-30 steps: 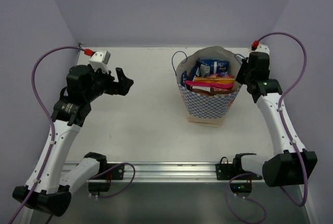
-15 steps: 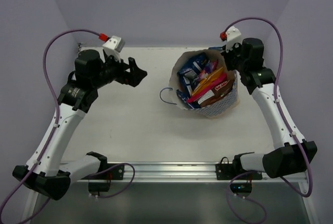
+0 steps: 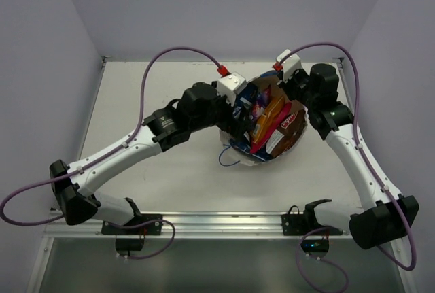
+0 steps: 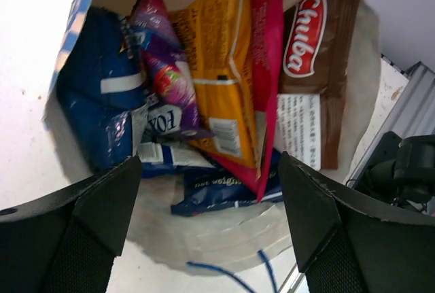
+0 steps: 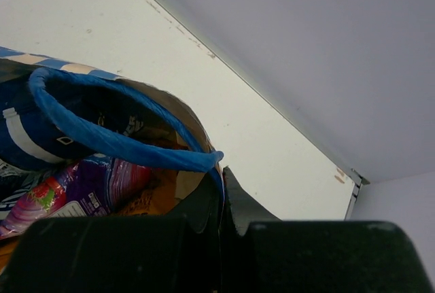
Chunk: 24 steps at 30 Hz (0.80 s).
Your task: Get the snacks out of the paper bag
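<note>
The paper bag (image 3: 246, 158) lies tipped over, its mouth turned toward the left arm. My right gripper (image 3: 300, 90) is shut on the bag's far rim (image 5: 192, 127), just beside a blue cord handle (image 5: 102, 130). My left gripper (image 4: 207, 218) is open at the mouth, with nothing between its fingers (image 4: 102, 201). Inside are the snacks: an orange-yellow packet (image 4: 217, 69), a pink-red one (image 4: 268, 69), a brown-and-white chip bag (image 4: 316, 75), a blue packet (image 4: 95, 96), a pink-purple one (image 4: 163, 75) and a small blue one (image 4: 217, 187) lowest down.
A metal rail (image 3: 217, 221) runs along the table's near edge, with the arm bases on it. The second cord handle (image 3: 228, 157) sticks out loose from the bag's near rim. Purple walls close in the back and both sides.
My left arm has swung right, from the table's left side to the bag's mouth. The bag has tipped further over toward it, still held at its rim by the right gripper.
</note>
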Each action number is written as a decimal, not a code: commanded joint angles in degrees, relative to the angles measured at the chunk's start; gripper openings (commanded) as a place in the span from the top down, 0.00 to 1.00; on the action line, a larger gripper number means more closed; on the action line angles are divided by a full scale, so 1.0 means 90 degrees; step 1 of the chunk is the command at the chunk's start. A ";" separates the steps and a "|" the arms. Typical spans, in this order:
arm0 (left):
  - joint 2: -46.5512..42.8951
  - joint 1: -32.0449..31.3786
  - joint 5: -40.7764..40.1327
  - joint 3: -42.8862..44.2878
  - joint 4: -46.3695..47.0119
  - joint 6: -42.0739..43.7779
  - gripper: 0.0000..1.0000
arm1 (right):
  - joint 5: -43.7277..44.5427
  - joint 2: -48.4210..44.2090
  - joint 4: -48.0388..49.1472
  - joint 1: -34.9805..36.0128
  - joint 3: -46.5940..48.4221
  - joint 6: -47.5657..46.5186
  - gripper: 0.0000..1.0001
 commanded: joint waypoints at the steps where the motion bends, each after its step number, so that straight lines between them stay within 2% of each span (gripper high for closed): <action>1: 0.0123 -0.0358 -0.0956 0.0536 0.0764 -0.0331 0.12 | 0.0396 -0.0437 0.1443 0.0044 0.0139 -0.0253 1.00; 8: 0.0922 -0.0427 -0.1513 0.0439 0.1164 -0.0956 0.24 | 0.0514 -0.0651 0.1433 0.0103 -0.0026 -0.0038 1.00; 19: 0.1978 -0.0457 -0.2362 0.0468 0.1701 -0.0947 0.38 | 0.0504 -0.0827 0.1423 0.0113 -0.0300 0.0167 1.00; 24: 0.2389 -0.0457 -0.2121 0.0508 0.1731 -0.0927 0.41 | 0.0611 -0.0886 0.1443 0.0113 -0.0398 0.0216 1.00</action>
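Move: The purple pouch in the tipped bag's mouth lies about 8 cm ahead of the open left hand, 8 cm to its right and some 11 cm below. At about that depth, the blue packet stands about 8 cm ahead and 3 cm right of the hand, the orange pouch 4 cm ahead and 11 cm right. From the right hand, still shut on the rim, the purple pouch is about 6 cm back, 6 cm left and 12 cm lower. The left fingertips come down astride the purple pouch, between the blue packet and the orange pouch: the hand first slips some 3 cm right with a slight rise, then sinks about 10 cm while reaching forward and a little farther right. It turns roughly 15 degrees counter-clockwise as the fingers close from nearly wide to a bit over half open. The right hand keeps its pinch on the bag's rim, easing back about a centimetre. ##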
